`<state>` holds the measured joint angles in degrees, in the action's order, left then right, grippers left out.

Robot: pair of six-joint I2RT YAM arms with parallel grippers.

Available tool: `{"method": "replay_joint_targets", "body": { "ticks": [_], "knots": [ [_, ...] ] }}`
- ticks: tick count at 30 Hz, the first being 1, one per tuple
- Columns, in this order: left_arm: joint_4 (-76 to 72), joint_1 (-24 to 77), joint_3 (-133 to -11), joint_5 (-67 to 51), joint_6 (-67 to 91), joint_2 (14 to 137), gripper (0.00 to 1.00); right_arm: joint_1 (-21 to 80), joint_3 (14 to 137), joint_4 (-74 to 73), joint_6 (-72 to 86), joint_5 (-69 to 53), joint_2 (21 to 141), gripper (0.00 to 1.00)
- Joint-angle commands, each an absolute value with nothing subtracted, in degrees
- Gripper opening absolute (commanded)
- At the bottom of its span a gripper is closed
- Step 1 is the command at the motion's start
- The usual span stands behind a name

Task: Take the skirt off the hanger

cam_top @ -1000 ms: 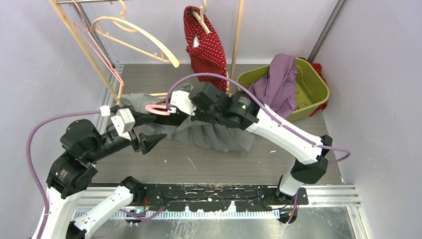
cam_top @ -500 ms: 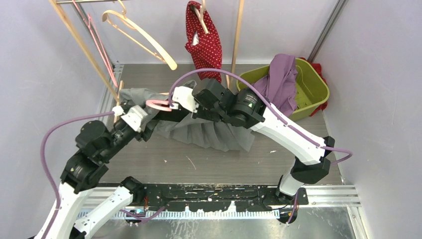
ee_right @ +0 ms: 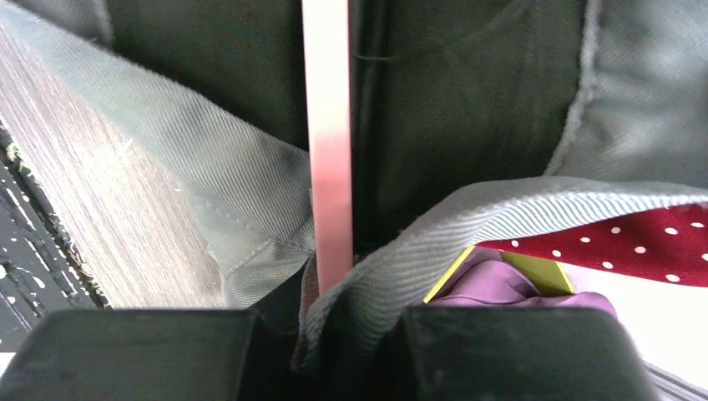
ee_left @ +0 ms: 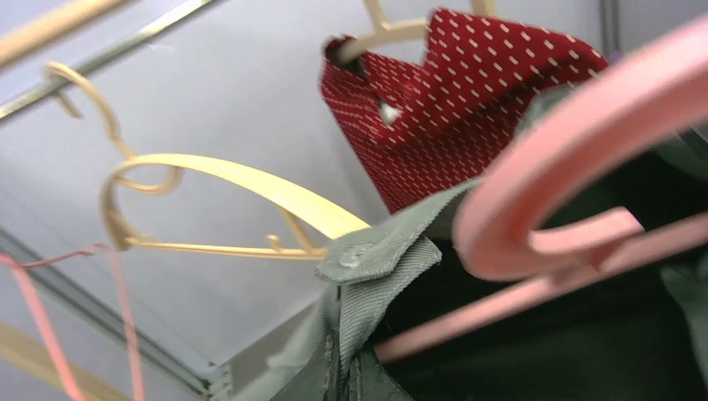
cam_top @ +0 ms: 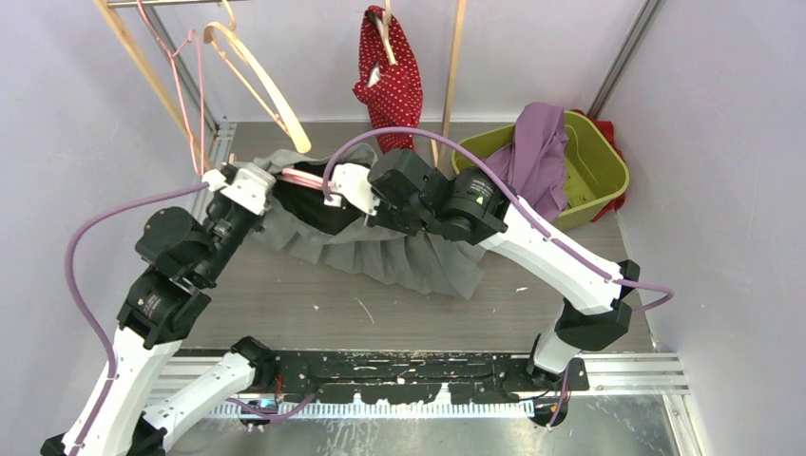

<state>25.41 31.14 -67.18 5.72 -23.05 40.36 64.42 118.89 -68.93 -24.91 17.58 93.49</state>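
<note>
The grey pleated skirt (cam_top: pixel 399 252) lies on the table with its waistband lifted between both grippers. A pink hanger (cam_top: pixel 302 178) sits inside the waistband opening. My left gripper (cam_top: pixel 259 198) is shut on the waistband's left end; in the left wrist view the buttoned waistband tab (ee_left: pixel 367 255) rises from my hidden jaws, beside the hanger (ee_left: pixel 584 150). My right gripper (cam_top: pixel 350 201) is shut on the waistband's right part. In the right wrist view the fabric (ee_right: pixel 367 309) bunches between my black fingers (ee_right: pixel 142 351), and the hanger bar (ee_right: pixel 327 125) runs down into the same gap.
A green bin (cam_top: pixel 599 171) holding a purple garment (cam_top: pixel 537 157) stands at the back right. A red dotted garment (cam_top: pixel 390 76) hangs on the wooden rack (cam_top: pixel 454 66). An empty wooden hanger (cam_top: pixel 261 81) and a thin pink hanger (cam_top: pixel 185 85) hang at the back left. Walls enclose both sides.
My left gripper moved up from below the skirt to the waistband's left end and closed on it, drawing it back and left. The skirt spread wider. The empty wooden hanger swung.
</note>
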Motion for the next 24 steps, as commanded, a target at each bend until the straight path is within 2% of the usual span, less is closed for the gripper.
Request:
{"method": "replay_joint_targets", "body": {
  "ticks": [1,8,10,13,16,17,21,24],
  "knots": [
    [14.51,31.29,-72.07,11.49,-27.22,41.24,0.00,64.78,122.11,-67.39,-24.25,15.31,92.72,0.00],
    [9.66,31.20,-72.25,13.93,-33.12,47.51,0.00,64.94,123.30,-69.55,-23.23,13.14,93.48,0.00],
    [7.87,31.12,-70.36,13.59,-33.12,49.52,0.04,65.10,123.48,-70.00,-23.12,13.10,93.51,0.00],
    [9.96,31.04,-68.48,11.59,-32.03,50.33,0.12,65.12,123.58,-70.05,-23.30,13.50,93.16,0.00],
    [13.73,31.03,-68.65,9.84,-30.81,48.50,0.35,65.13,123.57,-70.10,-23.34,14.11,92.67,0.00],
    [14.89,31.03,-69.11,9.00,-30.82,47.60,0.39,65.13,123.54,-70.19,-23.32,14.34,92.60,0.00],
    [22.09,31.03,-72.63,3.78,-32.08,43.30,0.49,65.13,123.25,-70.18,-23.42,15.14,92.29,0.00],
    [27.37,31.03,-76.26,-0.53,-30.70,40.27,0.51,65.13,123.01,-70.07,-23.83,15.67,92.21,0.00]
  ]
}}
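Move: My closed left fingers already pinch the grey skirt's waistband. The pink hanger's left end is roughly 2 cm to their right, 1 cm ahead and 2 cm lower, and its hook about 5 cm to the right, level in reach and a little higher. The beige hanger's near tip hangs some 9 cm ahead, 4 cm right and 3 cm up. From my right hand, the pink hanger's left end lies about 10 cm left, 2 cm ahead and 5 cm up. I lift the waistband about 5 cm with my left hand, tipping the fingertips up some 10 degrees, then carry it forward over the hanger's left end as far again while sinking back nearly to the starting height. There I spread the fingers to let go and draw back about 3 cm. My right hand keeps its grip on the pink hanger and waistband, easing back some 2 cm and slightly down. ##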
